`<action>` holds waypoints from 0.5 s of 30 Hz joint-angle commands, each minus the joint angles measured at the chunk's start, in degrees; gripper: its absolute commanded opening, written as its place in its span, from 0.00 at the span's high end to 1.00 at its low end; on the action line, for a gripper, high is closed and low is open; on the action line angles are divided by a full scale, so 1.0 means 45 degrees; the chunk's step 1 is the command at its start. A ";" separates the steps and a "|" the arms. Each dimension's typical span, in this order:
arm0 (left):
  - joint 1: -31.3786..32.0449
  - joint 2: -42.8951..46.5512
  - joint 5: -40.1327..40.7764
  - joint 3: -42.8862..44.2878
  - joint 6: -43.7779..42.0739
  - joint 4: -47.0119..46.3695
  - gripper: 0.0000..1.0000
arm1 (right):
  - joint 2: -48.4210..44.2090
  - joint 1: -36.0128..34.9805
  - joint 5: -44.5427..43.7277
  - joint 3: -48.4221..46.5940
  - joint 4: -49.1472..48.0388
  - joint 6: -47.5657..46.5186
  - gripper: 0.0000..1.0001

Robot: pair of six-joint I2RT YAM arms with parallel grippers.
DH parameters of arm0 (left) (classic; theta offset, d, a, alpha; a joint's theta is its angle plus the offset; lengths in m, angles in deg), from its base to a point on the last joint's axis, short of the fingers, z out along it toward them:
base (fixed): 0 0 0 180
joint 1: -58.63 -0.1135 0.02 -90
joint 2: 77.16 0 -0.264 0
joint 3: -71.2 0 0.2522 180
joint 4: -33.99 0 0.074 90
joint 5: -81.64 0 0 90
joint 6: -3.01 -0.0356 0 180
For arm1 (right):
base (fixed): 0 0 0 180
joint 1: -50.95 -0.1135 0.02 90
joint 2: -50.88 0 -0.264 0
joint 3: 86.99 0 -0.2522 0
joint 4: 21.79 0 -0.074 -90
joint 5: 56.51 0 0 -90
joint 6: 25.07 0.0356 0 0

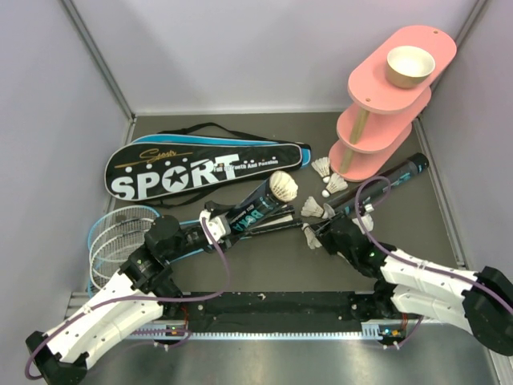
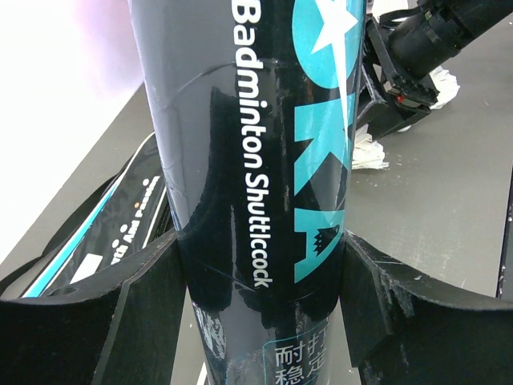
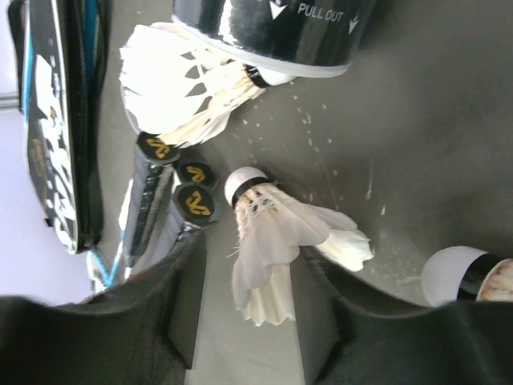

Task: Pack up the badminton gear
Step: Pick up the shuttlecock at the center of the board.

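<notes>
My left gripper (image 1: 210,220) (image 2: 260,269) is shut on a black tube (image 1: 252,210) (image 2: 240,160) lettered "Badminton Shuttlecock", which slants toward the back right. A white shuttlecock (image 1: 282,186) (image 3: 180,84) sticks out of the tube's mouth, cork end inward. My right gripper (image 1: 315,235) (image 3: 252,265) is low over the table with its fingers on either side of another shuttlecock (image 1: 310,237) (image 3: 272,233). A gap shows beside the left finger. Three racket handle ends (image 3: 192,204) lie just left of it.
The black SPORT racket bag (image 1: 200,164) lies at the back left, and racket heads (image 1: 120,241) lie by the left arm. A second tube (image 1: 393,178) lies by the pink stand (image 1: 385,104), which holds a bowl (image 1: 409,66). Loose shuttlecocks (image 1: 321,167) (image 1: 337,184) (image 1: 313,208) lie between.
</notes>
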 commanded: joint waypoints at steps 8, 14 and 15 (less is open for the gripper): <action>0.0038 -0.0089 -0.0436 0.0268 0.0041 -0.1073 0.93 | -0.1649 0.0344 -0.0788 -0.1735 0.3111 -0.1961 1.00; 0.0038 -0.0265 -0.0378 0.0269 0.0002 -0.1034 0.93 | -0.3725 0.0383 0.1915 -0.6496 0.6336 -1.1563 1.00; 0.0057 -0.0285 -0.0475 0.0250 0.0002 -0.1034 0.92 | -0.3589 0.0402 0.3917 -0.7433 0.6921 -1.3703 1.00</action>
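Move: Between and just beyond the right hand's half-open fingertips lies the center shuttlecock, about 1 cm ahead, 1 cm left and 2 cm below. At much the same height, another shuttlecock lies 10 cm ahead and 1 cm left, the lying tube's near end 9 cm ahead and 5 cm right, and a right-hand shuttlecock 5 cm back and 9 cm right. From the left hand, the center shuttlecock is roughly 4 cm ahead, 21 cm right and 20 cm below. Closing from half open to fully shut while dipping about 1 cm, the right hand pinches the feather skirt of the center shuttlecock, then turns round and lifts fast, some 11 cm straight up with barely any sideways drift. As the hand rises, its fingers tip upward and swing counter-clockwise, each by about 15 degrees, keeping their pinch. ##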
